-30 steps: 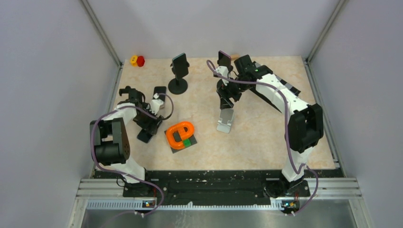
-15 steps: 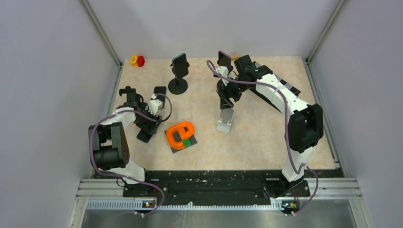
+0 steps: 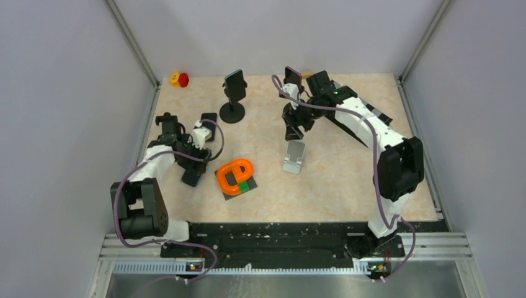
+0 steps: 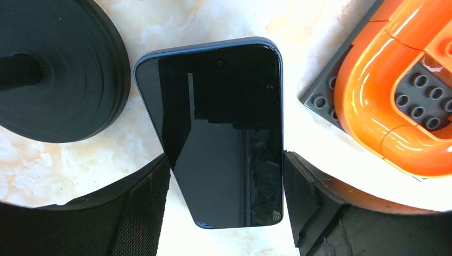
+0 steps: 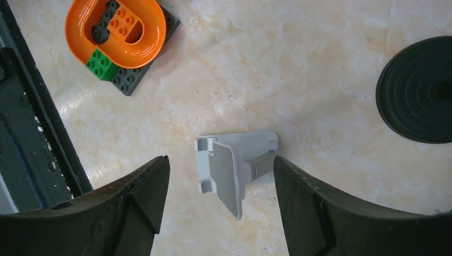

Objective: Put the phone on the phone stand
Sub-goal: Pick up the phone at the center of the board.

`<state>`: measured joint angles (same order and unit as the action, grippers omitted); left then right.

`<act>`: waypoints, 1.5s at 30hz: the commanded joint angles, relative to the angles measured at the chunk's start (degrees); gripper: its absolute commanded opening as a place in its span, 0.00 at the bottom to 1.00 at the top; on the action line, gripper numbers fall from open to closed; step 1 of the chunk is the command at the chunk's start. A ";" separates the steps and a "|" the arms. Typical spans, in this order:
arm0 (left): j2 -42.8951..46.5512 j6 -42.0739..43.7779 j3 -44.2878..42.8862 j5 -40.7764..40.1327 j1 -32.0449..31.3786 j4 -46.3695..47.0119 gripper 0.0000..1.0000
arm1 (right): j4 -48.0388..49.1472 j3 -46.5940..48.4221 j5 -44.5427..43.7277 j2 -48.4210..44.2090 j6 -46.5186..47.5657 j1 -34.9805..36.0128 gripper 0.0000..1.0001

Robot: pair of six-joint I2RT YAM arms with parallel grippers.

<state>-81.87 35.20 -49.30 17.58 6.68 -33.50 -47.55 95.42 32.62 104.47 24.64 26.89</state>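
The phone (image 4: 224,133) is a dark slab with a black screen. It lies lengthwise between my left gripper's fingers. My left gripper (image 4: 226,176) is shut on it, pads against both long edges near its close end. In the top view the phone (image 3: 193,178) shows as a dark slab under the left gripper (image 3: 190,172), left of the orange toy. The phone stand (image 3: 294,156) is pale grey and sits mid-table. My right gripper (image 3: 295,130) hovers over it, open. The stand (image 5: 234,165) sits between the right gripper's (image 5: 221,176) spread fingers, touching neither.
An orange ring toy on a grey studded plate (image 3: 236,177) sits just right of the phone (image 4: 394,96). A black holder on a round base (image 3: 232,112) stands behind it, its base (image 4: 53,69) near the phone's far end. Small red and yellow pieces (image 3: 180,79) lie back left.
My left gripper's jaws have narrowed onto the phone, and the left arm has swung a little, turning the phone slightly. The right gripper has drawn back a bit from the stand.
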 commanded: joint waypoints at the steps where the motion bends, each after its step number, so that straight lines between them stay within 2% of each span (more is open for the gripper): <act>1: 3.67 -1.36 -1.76 1.93 -1.02 -0.92 0.51 | 2.95 -0.23 2.09 -3.92 -1.71 1.26 0.72; 8: 6.82 -3.03 -2.68 2.83 -3.22 -2.35 0.51 | 5.21 -0.34 4.50 -4.30 -4.26 2.12 0.72; 18: 14.74 -8.65 -7.86 -3.31 -19.95 -4.62 0.52 | 24.97 -2.32 17.20 -2.14 -23.91 2.28 0.72; 26: 15.41 -11.60 -13.17 -8.58 -31.86 -3.96 0.52 | 36.95 -2.55 24.95 2.34 -40.61 3.42 0.75; 37: 12.99 -12.27 -14.74 -16.93 -40.88 1.15 0.52 | 39.95 -3.48 27.17 7.45 -44.49 7.37 0.75; 45: 12.60 -12.95 -13.98 -22.88 -42.65 4.33 0.52 | 42.47 -5.24 29.18 9.70 -46.23 9.67 0.64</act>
<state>-69.41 23.49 -61.78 -1.06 -35.44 -35.33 -9.13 90.72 59.09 113.19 -19.79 35.00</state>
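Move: Some 40 cm to the right of the left hand, 6 cm farther out and 12 cm higher waits the open right gripper, to which the phone already in the left fingers goes. The orange toy lies 14 cm right and 4 cm back of the left hand; the black stand's base is 8 cm ahead and 6 cm left. From the right hand the phone is 39 cm left, 6 cm back, 12 cm down; the grey stand sits almost beneath it, 3 cm back, 2 cm left. Carrying the phone by its long side edges, the left hand sweeps some 18 cm right and 14 cm up over the orange toy, tipping up and turning clockwise about 20 degrees each. The right hand comes left about 14 cm to meet it, rising then sinking as it draws back, rolling its left side up and tipping down; its fingers straddle the phone's far end, just starting to narrow. ##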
